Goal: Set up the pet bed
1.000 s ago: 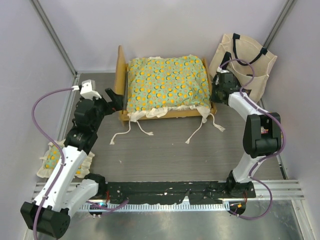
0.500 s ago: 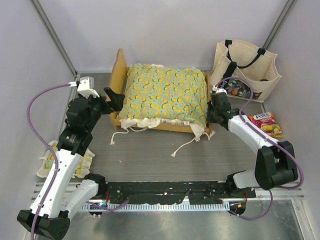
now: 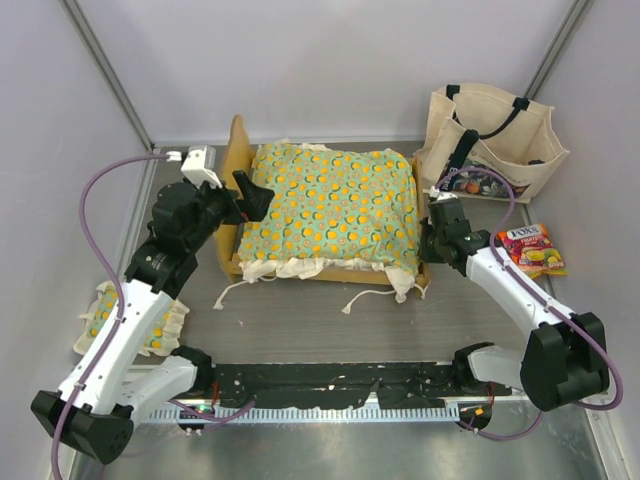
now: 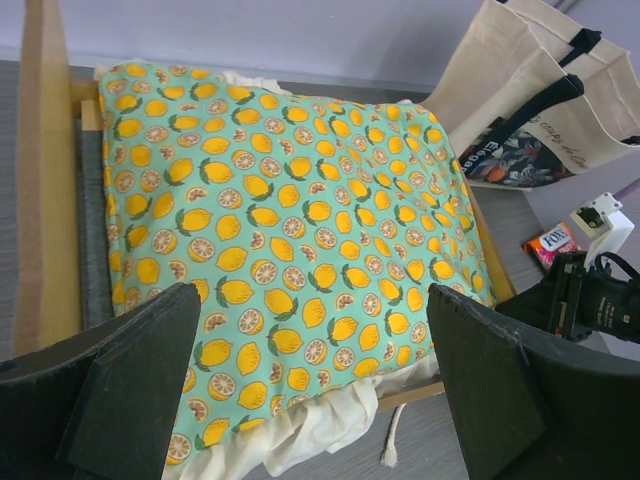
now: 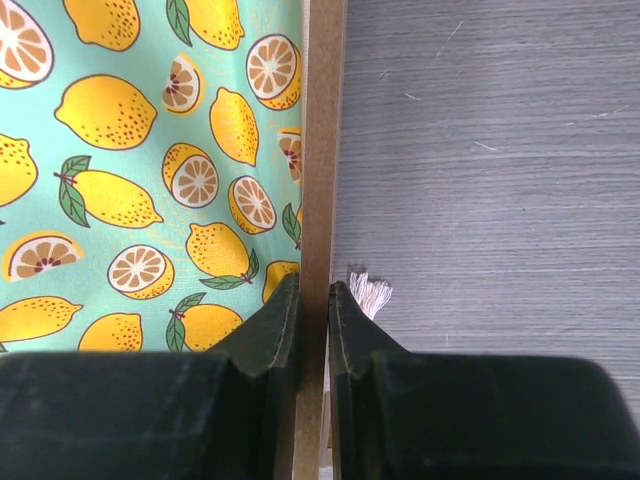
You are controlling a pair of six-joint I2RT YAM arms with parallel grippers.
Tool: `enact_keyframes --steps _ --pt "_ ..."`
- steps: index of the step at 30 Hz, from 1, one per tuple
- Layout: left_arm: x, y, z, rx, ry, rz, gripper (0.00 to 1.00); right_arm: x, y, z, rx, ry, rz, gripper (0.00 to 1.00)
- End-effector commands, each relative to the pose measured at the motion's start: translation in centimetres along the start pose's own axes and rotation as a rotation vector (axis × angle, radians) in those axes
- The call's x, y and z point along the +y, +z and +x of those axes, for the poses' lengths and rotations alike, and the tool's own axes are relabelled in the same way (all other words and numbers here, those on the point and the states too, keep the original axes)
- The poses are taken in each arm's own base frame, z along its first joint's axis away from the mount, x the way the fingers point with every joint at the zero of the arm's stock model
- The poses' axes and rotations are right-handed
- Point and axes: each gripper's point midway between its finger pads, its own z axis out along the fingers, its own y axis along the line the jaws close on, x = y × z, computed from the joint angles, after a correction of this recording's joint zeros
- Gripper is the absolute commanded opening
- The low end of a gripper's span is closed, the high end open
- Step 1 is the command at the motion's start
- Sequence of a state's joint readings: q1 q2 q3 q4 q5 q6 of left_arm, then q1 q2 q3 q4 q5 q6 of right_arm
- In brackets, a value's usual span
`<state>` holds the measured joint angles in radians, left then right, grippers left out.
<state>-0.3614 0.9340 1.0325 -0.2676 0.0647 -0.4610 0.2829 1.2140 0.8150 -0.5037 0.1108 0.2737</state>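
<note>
The pet bed stands at the back middle, a light-wood frame (image 3: 237, 150) with the green lemon-print mattress (image 3: 335, 205) lying in it, cream ruffle and ties (image 3: 370, 295) spilling over the near side. My left gripper (image 3: 250, 195) hovers open above the mattress's head end; in the left wrist view the mattress (image 4: 290, 200) fills the space between the wide fingers (image 4: 140, 380) of that gripper (image 4: 310, 300). My right gripper (image 3: 428, 240) is shut on the frame's thin wooden rail (image 5: 322, 150) at the foot end, one finger (image 5: 270, 330) on the mattress (image 5: 150, 150) side.
A cream tote bag (image 3: 490, 140) stands at the back right, with a bright snack packet (image 3: 535, 248) on the table in front of it. A small matching ruffled pillow (image 3: 135, 318) lies at the left under my left arm. Cage walls close in on both sides.
My right gripper moved from beside the tote bag to the bed's foot rail and gripped it. The left gripper rose over the mattress's head end. The bed turned slightly.
</note>
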Motion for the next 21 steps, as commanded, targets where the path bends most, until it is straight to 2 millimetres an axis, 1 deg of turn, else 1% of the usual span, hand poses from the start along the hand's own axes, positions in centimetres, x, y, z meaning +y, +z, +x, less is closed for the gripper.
enact_keyframes --steps 1,2,3,4,5,6,7,8,9,10,11,12,13,14,15,16,17,18,19,20,21 --pt "-2.5 0.7 -1.8 -0.037 0.015 0.060 1.00 2.4 -0.8 -1.1 0.018 0.012 -0.089 0.13" --pt "-3.3 0.8 -1.9 -0.035 0.024 0.077 1.00 2.2 -1.3 -2.3 -0.011 0.017 -0.071 0.28" --pt "-3.1 1.7 -1.3 -0.015 0.028 0.063 1.00 2.0 -1.8 -3.0 -0.034 0.032 -0.054 0.35" --pt "-3.3 2.1 -1.1 -0.009 0.032 0.063 1.00 1.8 -2.3 -3.5 -0.050 0.040 -0.044 0.43" --pt "-3.5 2.6 -1.2 -0.019 0.025 0.070 1.00 1.6 -3.3 -4.9 -0.102 0.049 -0.028 0.51" --pt "-3.3 3.6 -0.6 -0.002 0.019 0.060 1.00 1.6 -4.5 -5.9 -0.150 0.065 -0.032 0.55" --pt "-3.3 4.1 -0.6 -0.002 0.017 0.060 1.00 1.6 -5.4 -6.7 -0.186 0.086 -0.033 0.57" --pt "-3.5 4.7 -1.1 -0.014 0.017 0.066 1.00 1.7 -6.5 -8.3 -0.238 0.105 -0.036 0.61" --pt "-3.7 5.3 -1.1 -0.010 0.021 0.069 1.00 1.9 -7.4 -9.2 -0.272 0.118 -0.053 0.61" --pt "-3.5 6.8 -0.2 0.024 0.025 0.065 1.00 2.5 -7.9 -10.2 -0.301 0.132 -0.078 0.62" --pt "-3.9 7.5 -1.1 0.001 0.030 0.077 1.00 3.2 -8.9 -11.9 -0.340 0.143 -0.109 0.63" --pt "-4.0 8.3 -1.3 -0.004 0.034 0.078 1.00 4.0 -9.0 -12.6 -0.346 0.144 -0.148 0.63" --pt "-3.6 10.1 -0.2 0.023 0.033 0.069 1.00 5.0 -8.6 -13.7 -0.360 0.154 -0.180 0.63" --pt "-4.2 11.1 -1.1 -0.010 0.030 0.087 1.00 5.7 -8.9 -15.1 -0.382 0.161 -0.212 0.63" --pt "-4.2 12.0 -0.8 -0.002 0.029 0.090 1.00 6.7 -8.8 -15.7 -0.381 0.162 -0.254 0.63" --pt "-4.1 12.9 -0.6 0.005 0.027 0.087 1.00 7.4 -7.7 -16.8 -0.392 0.175 -0.268 0.63" --pt "-3.5 14.7 0.3 0.025 0.027 0.062 1.00 8.1 -7.5 -17.8 -0.409 0.203 -0.292 0.63" --pt "-3.2 15.4 0.7 0.034 0.034 0.051 1.00 8.5 -7.2 -18.4 -0.423 0.213 -0.302 0.63" --pt "-2.6 16.1 1.1 0.042 0.051 0.031 1.00 9.7 -5.8 -19.1 -0.421 0.209 -0.345 0.64" --pt "-1.4 17.0 1.8 0.052 0.055 -0.018 1.00 10.8 -5.5 -19.7 -0.431 0.214 -0.370 0.64" --pt "-0.8 17.3 2.1 0.055 0.063 -0.038 1.00 11.6 -4.9 -20.5 -0.453 0.215 -0.388 0.64"
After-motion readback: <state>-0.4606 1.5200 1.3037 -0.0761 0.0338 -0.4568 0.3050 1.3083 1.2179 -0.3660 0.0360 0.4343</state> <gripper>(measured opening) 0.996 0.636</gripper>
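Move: The lemon cushion's middle lies about 10 cm ahead of my left hand, 15 cm to its right and 26 cm below; the headboard stands roughly 7 cm to that hand's left, 10 cm ahead. From my right hand, which is pinching the bed's right rail, the cushion's middle is some 11 cm ahead, 24 cm left and slightly lower. That rail's middle is about 9 cm ahead of it; the tote bag stands 26 cm ahead and 16 cm right. I open my right fingers to let go of the rail, lift that hand straight up clear of it, some 16 cm in all, then carry it forward and a little left over the cushion's right part, swinging the fingers up by about 20 degrees. Meanwhile my left hand, wide open and touching nothing, slides right, then reaches forward about 12 cm and sinks over the cushion, away from the headboard. ##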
